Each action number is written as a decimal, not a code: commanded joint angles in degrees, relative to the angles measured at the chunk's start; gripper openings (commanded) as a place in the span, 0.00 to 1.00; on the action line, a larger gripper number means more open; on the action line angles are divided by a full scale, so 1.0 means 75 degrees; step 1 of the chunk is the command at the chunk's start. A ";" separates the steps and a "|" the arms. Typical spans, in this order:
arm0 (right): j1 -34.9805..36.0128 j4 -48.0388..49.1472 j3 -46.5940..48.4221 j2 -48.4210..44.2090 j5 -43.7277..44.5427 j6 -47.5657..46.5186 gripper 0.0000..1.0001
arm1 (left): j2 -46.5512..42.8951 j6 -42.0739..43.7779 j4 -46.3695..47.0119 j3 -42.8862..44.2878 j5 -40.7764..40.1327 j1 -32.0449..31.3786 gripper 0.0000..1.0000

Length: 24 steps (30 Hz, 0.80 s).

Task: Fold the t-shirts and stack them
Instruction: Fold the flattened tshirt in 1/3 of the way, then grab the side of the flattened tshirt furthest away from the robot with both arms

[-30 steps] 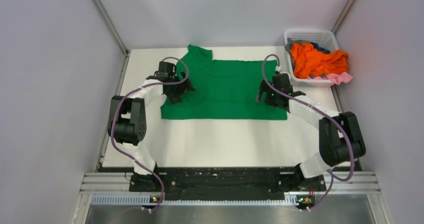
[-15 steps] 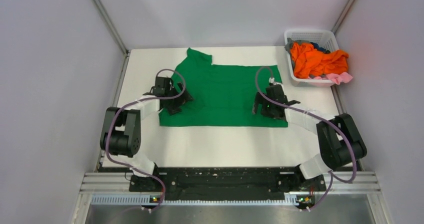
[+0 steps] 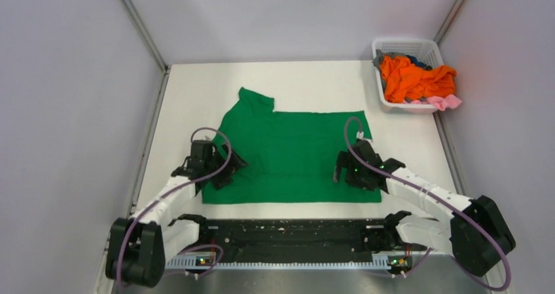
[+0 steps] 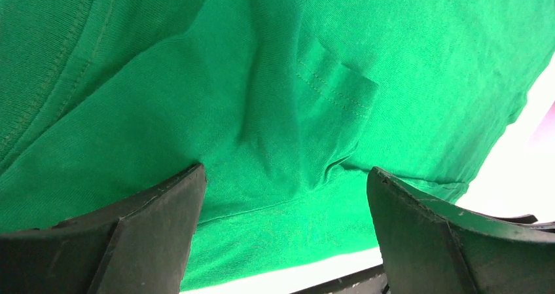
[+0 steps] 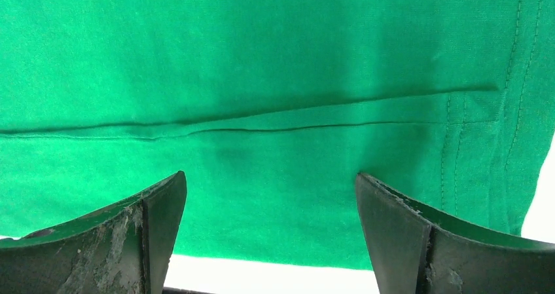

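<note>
A bright green t-shirt (image 3: pixel 294 150) lies flat on the white table (image 3: pixel 196 91), its near side folded over, its lower hem at the right and one sleeve (image 3: pixel 254 101) pointing to the far left. My left gripper (image 3: pixel 221 168) is open over the shirt's left side, and the cloth (image 4: pixel 275 110) wrinkles between its fingers (image 4: pixel 157 228). At the shirt's right side my right gripper (image 3: pixel 343 168) is also open, its fingers (image 5: pixel 393 228) down by the hem (image 5: pixel 275 241). Neither pinches any cloth. An orange t-shirt (image 3: pixel 415 78) fills a white basket (image 3: pixel 406 44), with pink cloth (image 3: pixel 446 102) hanging over its rim.
The basket stands at the table's far right corner, against the right wall. Blue (image 3: pixel 419 61) and grey (image 3: pixel 378 61) cloth show inside it. A black rail (image 3: pixel 288 232) with both arm bases runs along the near edge. Grey walls close in the left, right and back.
Both arms have drawn back toward the near edge, and the green shirt has slid with them from the table's far half to the near half. Both grippers stay open.
</note>
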 commanded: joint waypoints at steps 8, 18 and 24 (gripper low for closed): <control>0.0361 -0.1525 -0.0334 -0.1324 -0.0250 0.0819 0.99 | -0.2310 -0.0309 -0.3265 -0.0354 -0.1072 -0.0079 0.99; 0.0365 -0.0666 0.0974 -0.2228 0.1802 -0.0010 0.99 | -0.0912 0.0778 -0.2828 0.2530 -0.1648 -0.0079 0.99; 0.0352 0.0075 0.1042 -0.1892 0.2419 -0.0402 0.99 | 0.1781 0.1555 -0.2197 0.5345 -0.1431 -0.0077 0.99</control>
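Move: Both open grippers already press down on the flattened green t-shirt, pads at cloth height. From the left hand the shirt's middle lies about 22 cm right and 6 ahead, its near hem straight back about 10 cm, and the sleeve flap some 28 cm ahead and 7 right. From the right hand the middle is about 20 cm left and 10 ahead, with the shirt's near right corner 7 cm back and 12 right. Both hands, fingers staying wide open and pads still pressed on the t-shirt, go on dragging it back towards the table's near edge, slowing as they go: the left about 6 cm, drifting a little left, the right about 4 cm. Then both come free of the cloth and swing up and forward over the shirt, the left rising and reaching nearly 12 cm each way towards the sleeve flap's side, the right rising about 9 cm and going 7 forward while its fingers tip some 20 degrees from pointing down towards forward. ##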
